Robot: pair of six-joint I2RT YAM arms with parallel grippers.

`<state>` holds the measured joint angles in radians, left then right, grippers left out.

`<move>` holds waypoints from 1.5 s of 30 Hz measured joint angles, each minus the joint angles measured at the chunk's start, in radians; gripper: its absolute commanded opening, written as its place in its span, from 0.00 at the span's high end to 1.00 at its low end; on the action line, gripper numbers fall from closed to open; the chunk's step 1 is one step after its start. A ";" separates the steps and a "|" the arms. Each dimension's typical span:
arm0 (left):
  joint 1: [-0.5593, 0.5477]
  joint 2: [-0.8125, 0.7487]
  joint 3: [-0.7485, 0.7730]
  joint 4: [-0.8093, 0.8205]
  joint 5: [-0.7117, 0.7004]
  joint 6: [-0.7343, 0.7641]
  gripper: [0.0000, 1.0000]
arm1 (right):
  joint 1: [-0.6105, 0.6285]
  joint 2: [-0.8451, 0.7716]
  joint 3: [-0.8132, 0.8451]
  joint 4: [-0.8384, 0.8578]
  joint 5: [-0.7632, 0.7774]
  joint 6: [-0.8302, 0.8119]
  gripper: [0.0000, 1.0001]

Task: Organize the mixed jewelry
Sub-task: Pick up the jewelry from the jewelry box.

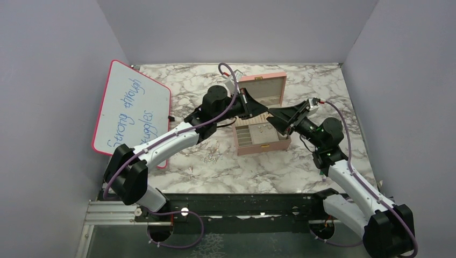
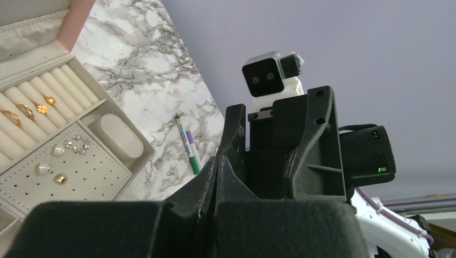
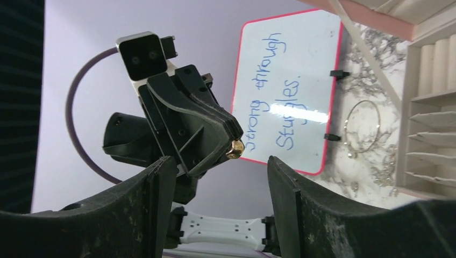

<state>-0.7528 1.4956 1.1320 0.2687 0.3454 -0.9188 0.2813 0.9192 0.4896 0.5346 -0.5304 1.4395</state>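
Note:
My left gripper is shut on a small gold piece, which shows at its tip in the right wrist view. Its fingertips are pressed together, and the piece is hidden in its own view. My right gripper is open and faces the left one above the open pink box, with the gold piece just above its gap. Gold rings sit in the box's ring rolls, and small earrings lie on the dotted pad. A thin silver hoop and loose pieces lie on the marble left of the box.
A red-framed whiteboard with blue writing leans at the left wall. A green-and-white marker pen lies on the marble beside the box. The box's lid stands upright behind the grippers. Purple walls close in on three sides.

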 measured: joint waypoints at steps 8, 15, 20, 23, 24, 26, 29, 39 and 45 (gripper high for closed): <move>0.000 -0.021 -0.008 0.047 0.024 -0.037 1.00 | 0.000 -0.003 -0.008 0.022 0.000 0.159 0.50; 0.000 -0.022 -0.023 0.083 0.034 -0.058 1.00 | 0.000 -0.006 -0.022 0.049 0.016 0.250 0.52; 0.000 -0.022 -0.029 0.097 0.040 -0.069 1.00 | 0.000 -0.005 -0.032 0.089 0.027 0.293 0.56; 0.000 -0.022 -0.030 0.106 0.043 -0.073 1.00 | 0.000 0.004 -0.043 0.121 0.028 0.314 0.60; 0.000 -0.022 -0.031 0.111 0.044 -0.073 1.00 | 0.000 0.008 -0.046 0.129 0.028 0.320 0.60; 0.000 -0.022 -0.034 0.119 0.046 -0.076 1.00 | 0.000 0.014 -0.050 0.138 0.028 0.330 0.62; 0.000 -0.022 -0.035 0.119 0.048 -0.077 1.00 | 0.000 0.016 -0.050 0.148 0.028 0.337 0.65; 0.000 -0.022 -0.039 0.135 0.053 -0.085 1.00 | 0.000 0.016 -0.055 0.156 0.029 0.339 0.78; 0.000 -0.022 -0.045 0.135 0.055 -0.088 1.00 | 0.000 0.016 -0.055 0.148 0.036 0.320 0.82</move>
<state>-0.7525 1.4734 1.0870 0.4042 0.4004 -1.0065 0.2813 0.9348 0.4343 0.6827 -0.4946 1.7596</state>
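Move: At the left fingertips the gold jewelry is still held, with the open right fingers about 2 cm back, 2 cm to the right and 1 cm above the left hand. From the right hand, the jewelry lies about 2 cm ahead, 1 cm left and 1 cm down. Underneath is the box's earring pad, roughly 4 cm ahead of the right hand, 2 cm left and 20 cm below; the ring rolls lie some 5 cm farther out than the pad. Closing from well open to nearly shut, the right fingers come in around the gold jewelry at the left fingertips, the right wrist rolling some 15 degrees clockwise as seen along its fingers while that hand rises about 1.5 cm. The left fingers stay shut on the piece and lift it some 2 cm, easing back about 1 cm towards the right fingers. ##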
